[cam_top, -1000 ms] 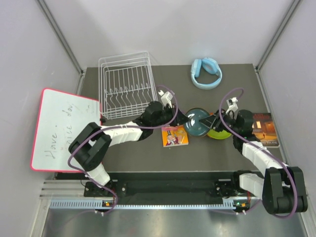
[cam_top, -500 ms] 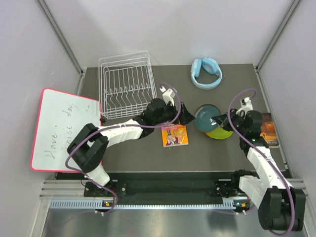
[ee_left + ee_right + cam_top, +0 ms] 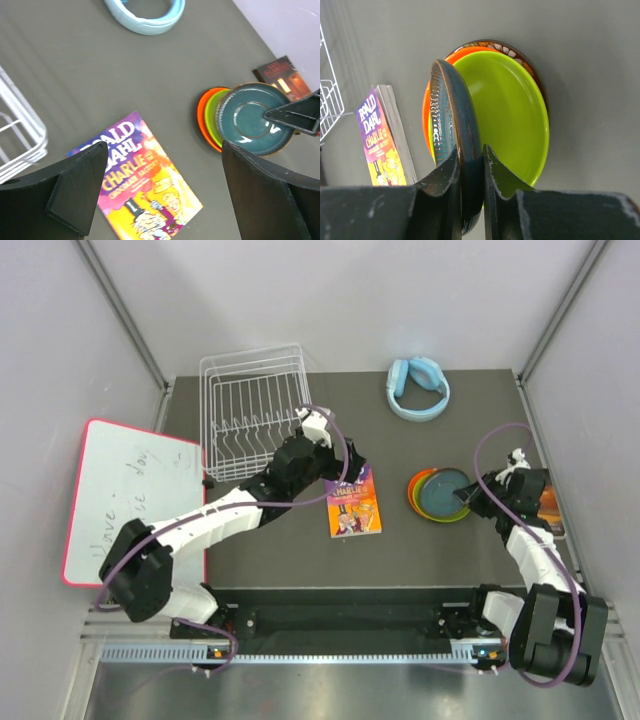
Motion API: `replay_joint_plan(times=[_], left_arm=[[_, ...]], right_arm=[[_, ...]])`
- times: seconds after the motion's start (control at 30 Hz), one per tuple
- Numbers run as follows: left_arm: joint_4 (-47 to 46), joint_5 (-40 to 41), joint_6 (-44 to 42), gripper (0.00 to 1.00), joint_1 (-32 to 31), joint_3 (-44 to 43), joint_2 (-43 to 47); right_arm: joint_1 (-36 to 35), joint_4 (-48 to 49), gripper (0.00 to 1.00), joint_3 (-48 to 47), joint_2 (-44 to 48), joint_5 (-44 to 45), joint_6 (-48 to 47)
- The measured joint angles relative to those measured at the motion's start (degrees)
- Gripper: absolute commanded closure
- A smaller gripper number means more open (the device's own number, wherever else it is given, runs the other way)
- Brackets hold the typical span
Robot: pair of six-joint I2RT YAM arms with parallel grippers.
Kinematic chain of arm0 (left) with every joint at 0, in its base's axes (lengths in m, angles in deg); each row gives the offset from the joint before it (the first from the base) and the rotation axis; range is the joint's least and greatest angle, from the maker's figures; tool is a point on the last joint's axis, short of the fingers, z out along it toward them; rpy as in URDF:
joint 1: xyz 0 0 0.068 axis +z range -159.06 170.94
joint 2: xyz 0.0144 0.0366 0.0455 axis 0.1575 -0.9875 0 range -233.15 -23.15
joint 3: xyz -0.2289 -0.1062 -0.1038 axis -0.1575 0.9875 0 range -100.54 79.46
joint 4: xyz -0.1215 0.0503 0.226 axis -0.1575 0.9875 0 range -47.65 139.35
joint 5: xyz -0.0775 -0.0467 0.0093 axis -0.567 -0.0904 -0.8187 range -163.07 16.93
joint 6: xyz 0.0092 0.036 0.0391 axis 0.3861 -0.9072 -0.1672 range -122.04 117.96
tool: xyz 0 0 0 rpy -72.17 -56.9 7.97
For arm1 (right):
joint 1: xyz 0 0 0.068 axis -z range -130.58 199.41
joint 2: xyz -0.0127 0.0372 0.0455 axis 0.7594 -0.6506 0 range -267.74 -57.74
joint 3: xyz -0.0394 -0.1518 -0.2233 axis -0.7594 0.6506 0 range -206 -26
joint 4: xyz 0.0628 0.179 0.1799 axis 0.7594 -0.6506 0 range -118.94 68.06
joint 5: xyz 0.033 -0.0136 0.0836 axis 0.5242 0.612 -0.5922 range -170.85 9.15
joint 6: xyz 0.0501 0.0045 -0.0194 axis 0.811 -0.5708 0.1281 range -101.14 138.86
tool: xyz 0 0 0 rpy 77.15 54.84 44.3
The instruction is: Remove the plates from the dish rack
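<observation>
The white wire dish rack (image 3: 255,418) stands at the back left with no plates in it; its corner shows in the left wrist view (image 3: 20,135). My right gripper (image 3: 468,496) (image 3: 470,162) is shut on the rim of the dark green plate (image 3: 445,492) (image 3: 452,110) (image 3: 255,125), held tilted over a stack. The stack holds the lime green plate (image 3: 510,115) (image 3: 216,117), the orange plate (image 3: 426,112) (image 3: 202,120) and the patterned red plate (image 3: 506,49). My left gripper (image 3: 348,466) (image 3: 167,195) hangs open and empty above a paperback.
A colourful paperback (image 3: 353,504) (image 3: 142,192) lies mid-table. Light blue headphones (image 3: 418,388) (image 3: 145,15) sit at the back. A dark book (image 3: 545,502) lies right of the plates. A whiteboard (image 3: 130,502) leans off the left edge.
My left gripper opened, let go of the dark green plate and drew back left. My right gripper shut on that plate and carried it right, over the stack.
</observation>
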Motion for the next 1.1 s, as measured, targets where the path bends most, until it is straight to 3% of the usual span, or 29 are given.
replay_joint_plan(times=[0.2,0.23,0.3,0.33,0.43,0.53,0.7,0.87,1.1], left_arm=[[1.2,2.9,-1.6,0.01,0.0,0.9,1.3],[1.3,3.2,-1.7,0.01,0.0,1.0,1.3],[1.6,3.6,-2.1,0.01,0.0,1.2,1.4],[1.7,3.8,-2.2,0.01,0.0,1.4,1.4],[2.8,4.5,-2.6,0.01,0.0,1.7,2.0],[2.9,5.4,-3.0,0.01,0.0,1.7,2.6],[3.1,5.9,-3.5,0.01,0.0,1.7,3.1],[4.9,5.9,-3.6,0.01,0.0,1.5,3.1],[6.3,6.2,-4.0,0.01,0.0,1.5,3.4]], right_arm=[[0.4,2.2,0.82,0.0,-4.0,-1.2,-0.6],[0.4,2.6,0.74,0.0,-4.5,-1.5,-0.5],[0.5,4.3,0.66,0.0,-5.4,-2.6,-0.5],[0.4,4.9,0.55,0.0,-5.9,-2.9,-0.9],[0.5,4.9,0.36,0.0,-7.8,-3.0,-1.6],[0.4,3.6,0.28,-0.3,-8.5,-3.0,-3.0],[0.4,-0.1,0.24,-2.8,-6.8,-1.1,-5.2],[0.4,-5.3,0.19,-4.9,0.7,3.7,-7.0],[0.4,-8.2,0.18,-6.8,10.0,8.6,-7.5]])
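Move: The right hand still holds the teal plate by its right rim over the plate stack, whose middle lies about 6 cm to this hand's left, 3 cm ahead and some 6 cm below. The Charlie book lies about 24 cm to the left of the stack and 1 cm nearer, the brown book about 24 cm to its right and 2 cm nearer. From the left hand, the stack is roughly 26 cm to the right, level in reach and 20 cm below. Down about 2.5 cm first, the right hand lowers the pinched teal plate onto the green one while its fingers open wide and let go of the rim. It then climbs some 9 cm and backs off 3–4 cm to the right, its fingers tipping up and its left side dipping, about 15 degrees in all. The left hand, empty and open, eases about 3 cm left, away from the stack. ##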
